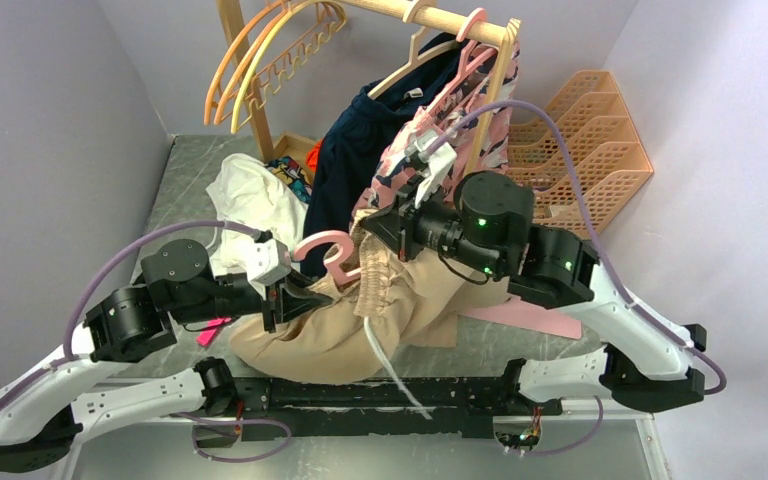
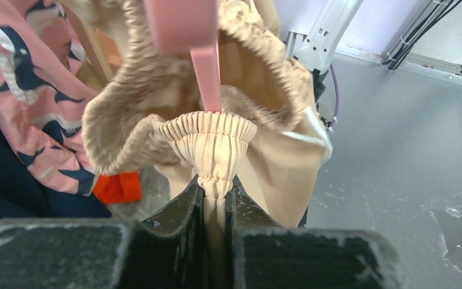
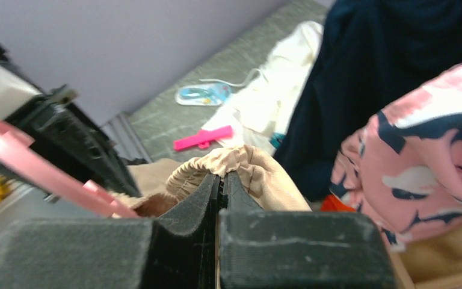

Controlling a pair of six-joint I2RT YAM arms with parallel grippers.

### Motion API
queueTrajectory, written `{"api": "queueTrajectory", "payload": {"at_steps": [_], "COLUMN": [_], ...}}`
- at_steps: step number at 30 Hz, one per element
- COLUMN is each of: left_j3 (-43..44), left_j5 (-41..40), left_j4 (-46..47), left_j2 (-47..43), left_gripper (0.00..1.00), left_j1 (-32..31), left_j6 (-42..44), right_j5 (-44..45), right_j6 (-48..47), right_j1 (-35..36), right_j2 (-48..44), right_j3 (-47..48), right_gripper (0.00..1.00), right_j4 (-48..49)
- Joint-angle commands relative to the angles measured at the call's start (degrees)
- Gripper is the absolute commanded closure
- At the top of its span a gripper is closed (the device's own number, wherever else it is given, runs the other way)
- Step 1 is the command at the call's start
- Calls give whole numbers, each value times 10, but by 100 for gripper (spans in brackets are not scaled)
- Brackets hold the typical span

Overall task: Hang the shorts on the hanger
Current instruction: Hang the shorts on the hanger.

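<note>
The tan shorts hang bunched between both arms above the table's near edge, a white drawstring trailing down. The pink hanger shows its hook above the waistband; its stem runs down into the waist opening. My left gripper is shut on a pinch of the gathered waistband. My right gripper is shut on the opposite side of the waistband, with the shorts draped past its fingertips. The hanger crosses the right wrist view at left. The hanger's lower bar is hidden inside the fabric.
A wooden rack at the back carries orange and yellow hangers, a navy garment and a pink patterned garment. Peach mesh trays stand at back right. A white cloth and a magenta clip lie at left.
</note>
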Motion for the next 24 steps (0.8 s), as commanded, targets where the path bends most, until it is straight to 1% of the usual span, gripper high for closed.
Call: {"api": "queueTrajectory", "payload": {"at_steps": [1,4,6,10,15,18,19,20,21,24], "left_j3": [-20,-30,-38,-57,-73,-73,-73,-75,-78,-91], "left_j5": [35,24,8,-33,-33,-29,-30,-32,-35,-43], "left_j4": [74,77,83,113,167,178,179,179,179,170], "left_j2": [-33,-42,-45,-55,-54,-50,-50,-53,-57,-72], "left_gripper": [93,93,93,93,93,93,93,93,93,93], "left_j1": [1,1,1,1,1,1,1,0,1,0], "left_j6": [-17,-17,-19,-24,-23,-21,-20,-21,-22,-26], "right_j5": [107,88,64,-21,-122,-171,-169,-160,-148,-108], "right_j6": [-2,-7,-8,-4,7,-2,-6,-8,-12,-25], "right_j1": [1,1,1,1,1,1,1,1,1,1], "right_j2": [-7,-21,-18,-24,10,27,27,22,12,-31], "right_j3": [28,47,58,24,3,16,24,29,30,25], "right_gripper": [100,100,100,100,100,100,89,72,57,27], "right_j4": [-13,20,23,36,1,-20,-27,-29,-27,-22]}}
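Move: The right hand, pinching the shorts' waistband, has the pink hanger's hook about 4 cm back, 5 cm to its left and some 4 cm lower. Navy trousers hang roughly 14 cm ahead and 2 cm left of this hand, the whale-print trousers 13 cm ahead and 7 cm right. From the left hand, which pinches the waistband's other side, the hook is about 5 cm ahead, straight in line sideways, and 5 cm higher. Right hand lifts about 4 cm, then sinks back-left beside the hook, opening to release the waistband; left keeps pinching. ##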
